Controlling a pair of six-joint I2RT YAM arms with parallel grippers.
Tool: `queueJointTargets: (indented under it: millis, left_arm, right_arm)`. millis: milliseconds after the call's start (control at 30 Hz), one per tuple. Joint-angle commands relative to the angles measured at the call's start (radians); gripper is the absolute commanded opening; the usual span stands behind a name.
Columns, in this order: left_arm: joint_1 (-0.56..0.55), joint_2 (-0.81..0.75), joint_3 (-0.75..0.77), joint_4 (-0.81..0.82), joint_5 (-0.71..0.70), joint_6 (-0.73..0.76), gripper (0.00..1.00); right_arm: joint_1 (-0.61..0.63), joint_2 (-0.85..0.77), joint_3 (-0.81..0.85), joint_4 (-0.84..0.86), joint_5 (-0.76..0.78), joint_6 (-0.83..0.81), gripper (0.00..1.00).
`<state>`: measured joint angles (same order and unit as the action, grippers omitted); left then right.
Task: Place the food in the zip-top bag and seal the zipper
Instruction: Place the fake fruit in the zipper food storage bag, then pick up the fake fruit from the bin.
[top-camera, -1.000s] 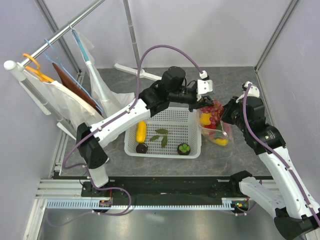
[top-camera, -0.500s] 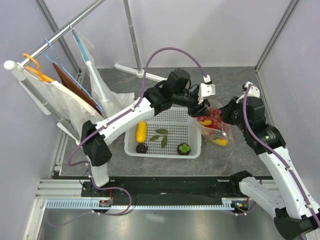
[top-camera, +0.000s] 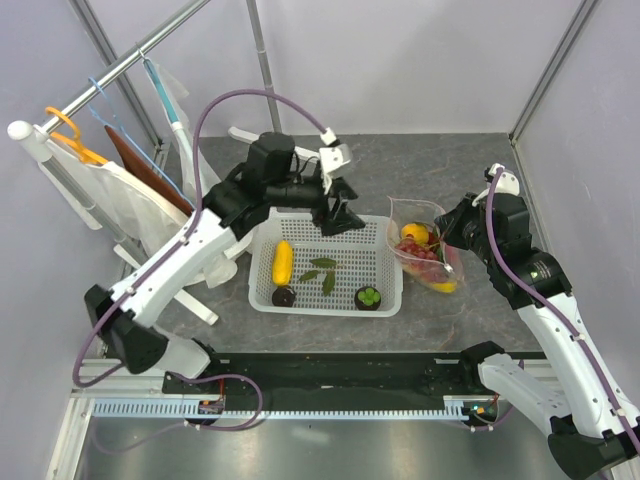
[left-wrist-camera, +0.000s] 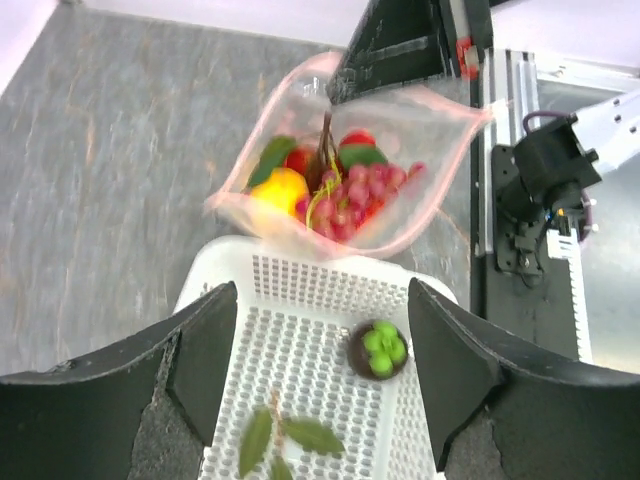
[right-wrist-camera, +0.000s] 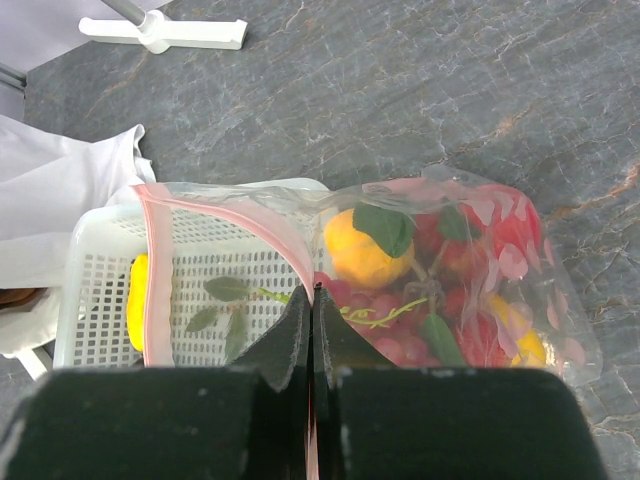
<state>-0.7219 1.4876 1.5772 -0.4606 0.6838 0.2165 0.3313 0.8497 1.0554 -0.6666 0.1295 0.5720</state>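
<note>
The zip-top bag (top-camera: 428, 255) lies right of the white mesh basket (top-camera: 385, 262), mouth open, holding an orange (top-camera: 415, 233), grapes and red fruits. My right gripper (top-camera: 452, 232) is shut on the bag's pink zipper (right-wrist-camera: 150, 270) at its rim (right-wrist-camera: 312, 300). The orange (right-wrist-camera: 362, 250) and grapes (right-wrist-camera: 400, 340) show through the plastic. My left gripper (top-camera: 340, 215) is open and empty above the basket's back part. Its view shows the bag (left-wrist-camera: 345, 180) beyond open fingers (left-wrist-camera: 205, 370). In the basket lie a yellow mango (top-camera: 283, 262) and two mangosteens (top-camera: 284, 296), (top-camera: 369, 298).
Green leaves (top-camera: 322, 272) lie in the basket's middle. A clothes rack with hangers and white bags (top-camera: 100, 150) stands at the left, with a white stand foot (top-camera: 265, 140) at the back. Grey walls close in the table on both sides.
My left gripper has pulled out of the bag's mouth and swung left over the basket. The orange now lies in the bag. The right gripper has kept its hold.
</note>
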Motion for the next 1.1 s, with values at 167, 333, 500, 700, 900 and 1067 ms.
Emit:
queueJointTargets:
  millis: [167,333,500,700,900,1067]
  left_arm:
    - [-0.04,-0.027,-0.345,0.08,-0.041,0.009,0.71]
    - [-0.122,0.114,-0.329,0.082,-0.087,0.015,0.7]
    - [-0.174,0.209,-0.322,0.105,-0.107,-0.025,0.71]
    - [-0.177,0.295,-0.318,0.126,-0.174,-0.071,0.75]
    - [-0.183,0.333,-0.322,0.126,-0.22,-0.048,0.74]
    - [-0.183,0.361,-0.324,0.122,-0.283,-0.02,0.75]
  right_arm:
    - [-0.002,0.011,0.04,0.027,0.001,0.003,0.0]
    - [-0.003,0.014,0.037,0.025,0.004,0.0,0.0]
    - [-0.002,0.009,0.032,0.022,0.01,-0.008,0.0]
    - [-0.003,0.011,0.026,0.021,0.009,-0.011,0.0]
    - [-0.002,0.006,0.025,0.021,0.009,-0.012,0.0]
    - [-0.002,0.005,0.017,0.021,0.007,-0.009,0.0]
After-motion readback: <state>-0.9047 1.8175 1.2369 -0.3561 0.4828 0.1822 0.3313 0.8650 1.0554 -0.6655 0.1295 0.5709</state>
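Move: The mangosteen in the basket is the left hand's target: about 4 cm back, 5 cm to the right and some 29 cm below. The loose leaves lie about 11 cm left of the mangosteen and 5 cm farther out; the second dark fruit is about 20 cm left of it, level with it. The fruit-filled bag sits 13 cm right of the mangosteen and 7 cm farther out. From the right hand the mangosteen is roughly 15 cm left, 5 cm back, 23 cm below. The right hand still pinches the bag's rim and holds it in place, while the left hand plunges about 27 cm down into the basket beside the bag, drawing back some 4 cm and a little right, onto the mangosteen. Its wrist tips the fingers from pointing right to steeply down, roughly 30 degrees; they stay wide open and slow to either side of the fruit, with no grip yet. ##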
